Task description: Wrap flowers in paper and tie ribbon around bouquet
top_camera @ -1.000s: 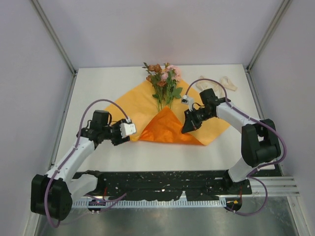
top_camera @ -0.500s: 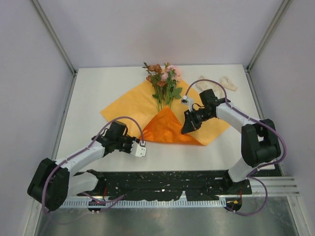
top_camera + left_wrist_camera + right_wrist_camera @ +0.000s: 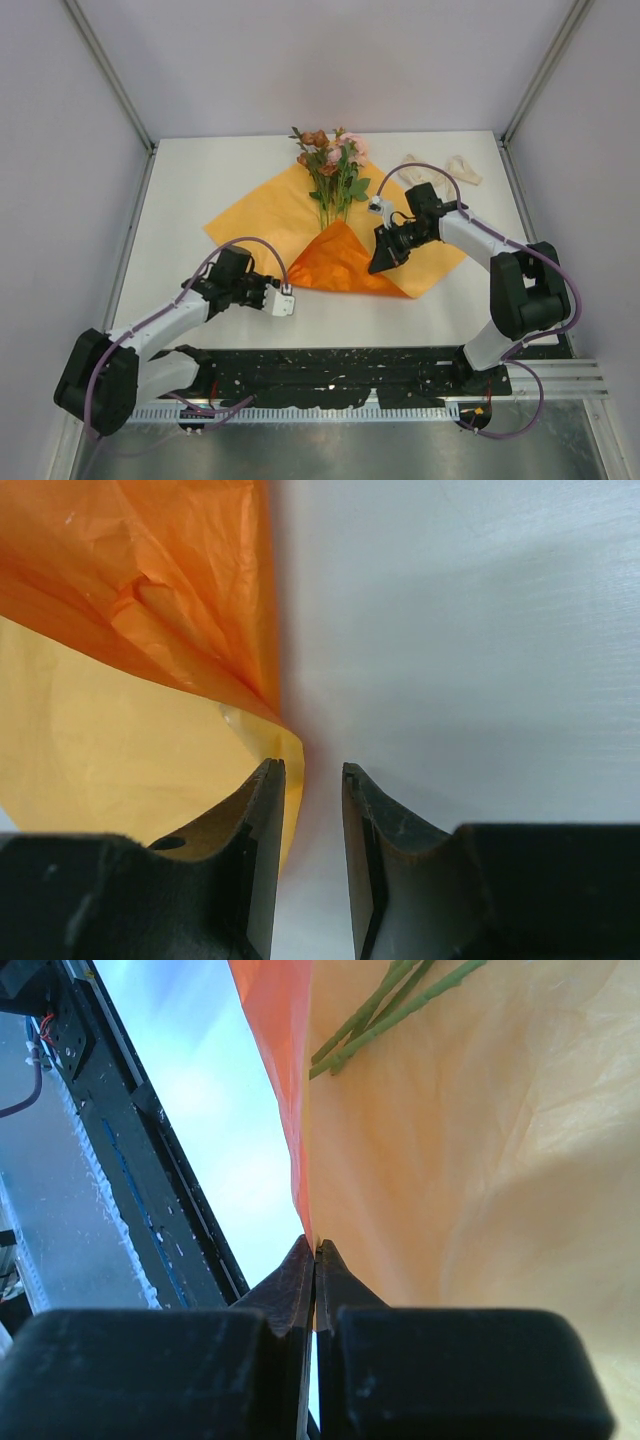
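The orange paper [image 3: 262, 212] lies spread on the table, its near corner folded up into a brighter triangle [image 3: 340, 262]. The flowers [image 3: 335, 168] lie on it with blooms toward the back; their green stems [image 3: 385, 1015] show in the right wrist view. My right gripper [image 3: 378, 265] is shut on the paper's edge [image 3: 312, 1230] at the fold's right side. My left gripper [image 3: 288, 298] sits low at the fold's near left corner, open a narrow gap [image 3: 312, 772], with the paper's corner [image 3: 285, 742] just at the left fingertip. The ribbon [image 3: 440, 168] lies at the back right.
The black rail with both arm bases [image 3: 340, 372] runs along the near edge. Enclosure walls and metal posts [image 3: 110, 80] border the white table [image 3: 200, 180] on three sides.
My left arm has swung from beside the paper's left edge down to the near left corner of the fold, and its jaws have narrowed. The right gripper has stayed put, gripping the paper.
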`<action>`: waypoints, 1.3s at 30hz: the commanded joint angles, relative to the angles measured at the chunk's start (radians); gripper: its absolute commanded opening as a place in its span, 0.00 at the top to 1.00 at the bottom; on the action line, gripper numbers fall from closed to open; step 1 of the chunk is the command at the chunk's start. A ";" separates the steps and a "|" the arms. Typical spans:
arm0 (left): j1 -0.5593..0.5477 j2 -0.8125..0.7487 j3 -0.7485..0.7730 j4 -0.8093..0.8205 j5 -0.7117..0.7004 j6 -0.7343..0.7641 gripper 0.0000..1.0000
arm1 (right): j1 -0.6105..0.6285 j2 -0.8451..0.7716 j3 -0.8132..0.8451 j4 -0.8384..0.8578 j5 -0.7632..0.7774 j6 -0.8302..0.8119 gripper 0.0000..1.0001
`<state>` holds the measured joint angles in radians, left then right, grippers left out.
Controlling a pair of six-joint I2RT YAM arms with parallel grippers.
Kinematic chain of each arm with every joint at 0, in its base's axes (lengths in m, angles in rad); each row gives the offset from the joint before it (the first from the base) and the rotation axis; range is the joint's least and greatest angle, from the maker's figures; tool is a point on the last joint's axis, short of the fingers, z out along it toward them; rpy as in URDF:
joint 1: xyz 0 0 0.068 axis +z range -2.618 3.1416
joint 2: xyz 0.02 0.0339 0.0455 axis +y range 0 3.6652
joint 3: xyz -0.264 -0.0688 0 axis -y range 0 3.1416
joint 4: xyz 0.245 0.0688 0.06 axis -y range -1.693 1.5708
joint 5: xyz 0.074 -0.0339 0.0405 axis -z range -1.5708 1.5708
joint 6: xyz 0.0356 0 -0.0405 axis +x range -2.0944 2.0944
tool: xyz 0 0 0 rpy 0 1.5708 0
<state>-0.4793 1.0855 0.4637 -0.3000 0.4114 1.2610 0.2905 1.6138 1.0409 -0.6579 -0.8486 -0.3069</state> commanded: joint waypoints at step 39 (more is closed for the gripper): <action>0.179 0.286 0.371 -0.583 0.205 0.261 1.00 | 0.010 -0.029 -0.012 0.055 0.072 0.015 0.95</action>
<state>-0.3016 1.3388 0.7582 -0.7292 0.5785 1.4765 0.2928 1.6142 1.0206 -0.6189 -0.7761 -0.2882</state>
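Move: The paper's near edge, where the folded orange flap begins, lies about 3 cm ahead of my left fingers, 1 cm to their right and 2 cm below. From this hand, the flap's middle is some 12 cm right and 4 cm ahead, and where the stems come out from under it is roughly 9 cm right and 11 cm ahead. From my right hand, which already pinches the paper, that near edge is about 16 cm left, 2 cm back and 7 cm below. I dip my part-open left hand about 2 cm and slide it forward 3.5 cm onto the paper's near edge, shut the fingers on it, lift it some 4 cm while edging left, then draw it back nearly 4 cm, sinking again and tilting the wrist about 15 degrees. My right hand keeps its pinch, sinking about 1 cm late on. ##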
